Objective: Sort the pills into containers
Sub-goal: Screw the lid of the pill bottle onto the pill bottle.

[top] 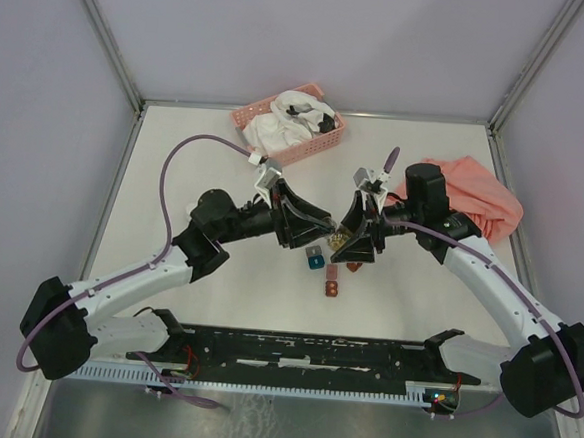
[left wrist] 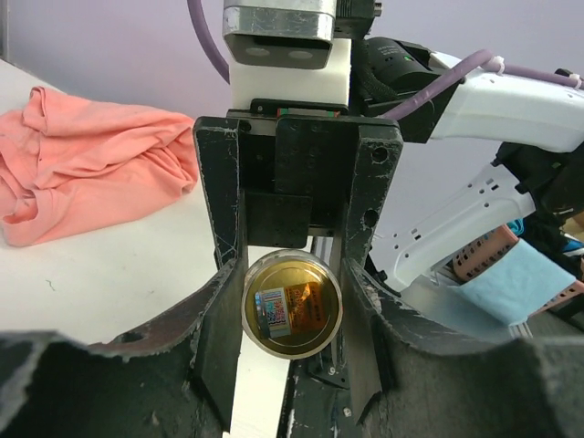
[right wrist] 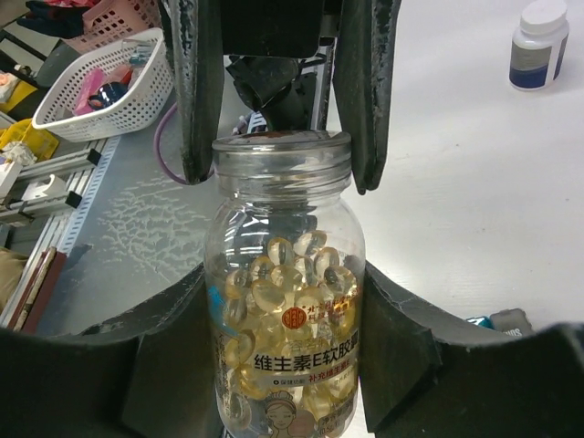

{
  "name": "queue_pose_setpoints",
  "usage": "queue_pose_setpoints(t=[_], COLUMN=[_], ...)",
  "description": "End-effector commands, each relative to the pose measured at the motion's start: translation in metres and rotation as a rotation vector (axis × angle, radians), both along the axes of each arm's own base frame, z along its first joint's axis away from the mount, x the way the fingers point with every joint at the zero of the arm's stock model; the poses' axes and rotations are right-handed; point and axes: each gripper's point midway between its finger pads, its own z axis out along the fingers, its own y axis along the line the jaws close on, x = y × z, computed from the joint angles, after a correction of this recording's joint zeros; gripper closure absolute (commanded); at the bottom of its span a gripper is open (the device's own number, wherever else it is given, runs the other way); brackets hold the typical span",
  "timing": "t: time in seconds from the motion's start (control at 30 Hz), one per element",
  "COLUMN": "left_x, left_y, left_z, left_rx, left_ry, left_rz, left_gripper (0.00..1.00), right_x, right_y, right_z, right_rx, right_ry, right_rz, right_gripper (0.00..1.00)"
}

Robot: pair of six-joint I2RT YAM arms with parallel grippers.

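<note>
A clear jar (right wrist: pixel 285 365) full of amber pills (right wrist: pixel 292 274) hangs above the table between both arms. My right gripper (right wrist: pixel 285 301) is shut on the jar's body. The left gripper (left wrist: pixel 290 274) is shut on the jar's neck; its dark fingers (right wrist: pixel 196 100) flank the clear rim. In the left wrist view the jar (left wrist: pixel 292 315) shows end-on as a golden disc. From above, the jar (top: pixel 339 240) sits between the left gripper (top: pixel 326 228) and the right gripper (top: pixel 348 245). The containers lie just below: grey (top: pixel 315 251), teal (top: pixel 316 263), and two dark red (top: pixel 332 272) (top: pixel 331 288).
A pink slatted basket (top: pixel 289 124) with white items stands at the back. A salmon cloth (top: pixel 474 197) lies at the back right. A white-capped bottle (right wrist: pixel 538 41) stands on a white surface, and a white basket (right wrist: pixel 100 78) sits beyond a grey strip.
</note>
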Motion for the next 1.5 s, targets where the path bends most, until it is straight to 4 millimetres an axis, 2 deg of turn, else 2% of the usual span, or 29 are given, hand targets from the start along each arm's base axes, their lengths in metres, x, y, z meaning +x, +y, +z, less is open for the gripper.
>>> queue_pose_setpoints(t=[0.0, 0.17, 0.23, 0.3, 0.6, 0.83, 0.93, 1.07, 1.27, 1.3, 1.47], left_x=[-0.004, 0.021, 0.028, 0.028, 0.018, 0.012, 0.014, 0.023, 0.036, 0.037, 0.046], left_y=[0.004, 0.021, 0.028, 0.034, 0.069, 0.103, 0.101, 0.088, 0.064, 0.061, 0.047], left_z=[-0.001, 0.007, 0.008, 0.010, 0.006, 0.020, 0.021, 0.016, 0.002, 0.006, 0.002], left_rx=[0.042, 0.024, 0.018, 0.013, -0.042, -0.318, -0.368, -0.377, -0.303, -0.303, -0.277], left_ry=[-0.081, -0.047, -0.037, -0.042, -0.043, 0.140, 0.251, 0.376, 0.495, 0.505, 0.567], left_rz=[-0.040, 0.144, 0.204, 0.232, 0.343, 0.427, 0.416, 0.414, 0.604, 0.636, 0.745], left_gripper=[0.53, 0.17, 0.09, 0.05, 0.01, 0.01, 0.01, 0.00, 0.00, 0.00, 0.01], right_x=[0.001, 0.003, 0.004, 0.004, 0.007, 0.026, 0.036, 0.043, 0.046, 0.047, 0.046], right_y=[0.002, 0.001, 0.001, 0.001, -0.003, -0.013, -0.018, -0.021, -0.022, -0.022, -0.021], right_z=[0.023, 0.021, 0.020, 0.019, 0.015, 0.001, -0.003, -0.007, -0.010, -0.010, -0.011], right_rx=[0.068, 0.057, 0.052, 0.049, 0.017, -0.085, -0.124, -0.149, -0.164, -0.165, -0.166], right_ry=[-0.086, -0.104, -0.108, -0.114, -0.173, -0.323, -0.378, -0.401, -0.410, -0.408, -0.406], right_rz=[0.035, 0.019, 0.016, 0.013, -0.019, -0.135, -0.191, -0.226, -0.240, -0.242, -0.238], right_gripper=[0.98, 0.98, 0.98, 0.98, 0.98, 0.98, 0.98, 0.98, 0.98, 0.98, 0.98])
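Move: The left fingers already grip the lid between their pads, the pill bottle's body about 6 cm to their right. Some 27 cm beneath that hand stand a blue-grey box almost directly below, a pink-red box 4 cm nearer the base and 3 cm right, and a red box level but 8 cm right. From the right hand, which holds the bottle, the lid is about 6 cm left and 1 cm lower. Left hand lets go of the lid, backs 9 cm left, returns halfway turning; right carries the bottle forward and down. ##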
